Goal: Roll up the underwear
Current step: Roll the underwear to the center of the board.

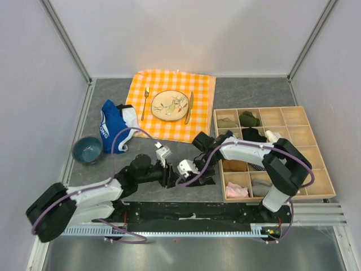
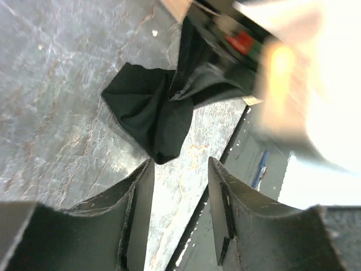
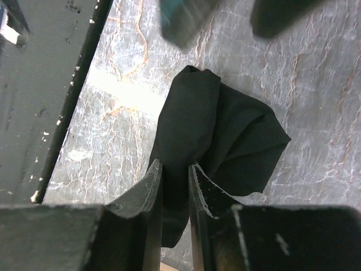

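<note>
The black underwear lies crumpled on the grey table near its front edge, between my two grippers. In the top view it is a dark patch, mostly hidden by the arms. My right gripper is shut on one fold of the underwear, and the rest spreads out on the table beyond its fingers. It stands low over the table in the top view. My left gripper is open and empty, with its fingertips just short of the fabric's near corner. In the top view it is to the left of the fabric.
A wooden compartment tray holding socks stands right of the underwear. An orange checked cloth with a plate, fork and knife lies behind. A blue garment and blue bowl are at the left. A black rail runs along the front edge.
</note>
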Robot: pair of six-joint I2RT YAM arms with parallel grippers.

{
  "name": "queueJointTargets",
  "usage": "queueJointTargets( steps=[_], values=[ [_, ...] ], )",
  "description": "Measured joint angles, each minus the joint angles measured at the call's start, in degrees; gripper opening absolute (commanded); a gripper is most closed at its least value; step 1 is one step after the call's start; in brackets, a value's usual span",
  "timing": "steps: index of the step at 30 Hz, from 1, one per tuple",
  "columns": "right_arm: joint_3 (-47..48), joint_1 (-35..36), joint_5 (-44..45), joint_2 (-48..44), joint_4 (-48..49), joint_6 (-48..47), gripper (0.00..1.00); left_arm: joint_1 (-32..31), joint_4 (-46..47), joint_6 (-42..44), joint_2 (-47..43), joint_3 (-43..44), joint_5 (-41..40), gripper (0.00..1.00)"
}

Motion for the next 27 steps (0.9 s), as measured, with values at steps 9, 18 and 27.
queueJointTargets(
  steps=[9, 18, 27],
  values=[
    [13.5, -8.3, -14.7, 16.0, -18.2, -3.9, 0.17, -10.7, 0.3, 8.4, -22.3, -10.1, -14.2, 0.8],
    [20.7, -11.4, -21.7, 27.7, -33.9, -8.3, 0.17, -10.6, 8.0, 9.0, -5.6, -9.9, -18.2, 0.88],
    [21.0, -13.2, -21.6, 28.4, -36.0, -8.9, 0.18, -10.6, 22.0, 9.8, 14.4, -4.5, -11.5, 0.86]
  ],
)
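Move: The right fingers hold the rolled underwear on the board; its middle is about 1 cm ahead and 1 cm to their left, some 1 cm below. From that hand the pink cloth in the wooden box is roughly 15 cm right and 4 cm back, the brown cloth 14 cm right and 7 cm ahead. From the half-open, empty left hand the underwear's middle is about 11 cm to the right, level fore-and-aft and 6 cm below. Keep the right fingers pinched on the underwear and tip that wrist some 40 degrees so the fingertips point back towards the base, while easing the hand about 2 cm to its right and a little back. Meanwhile draw the left hand back and slightly up, swing it forward again as you open it nearly wide, then lower it about 5 cm and bring it right towards the roll's free left end, without touching it. ##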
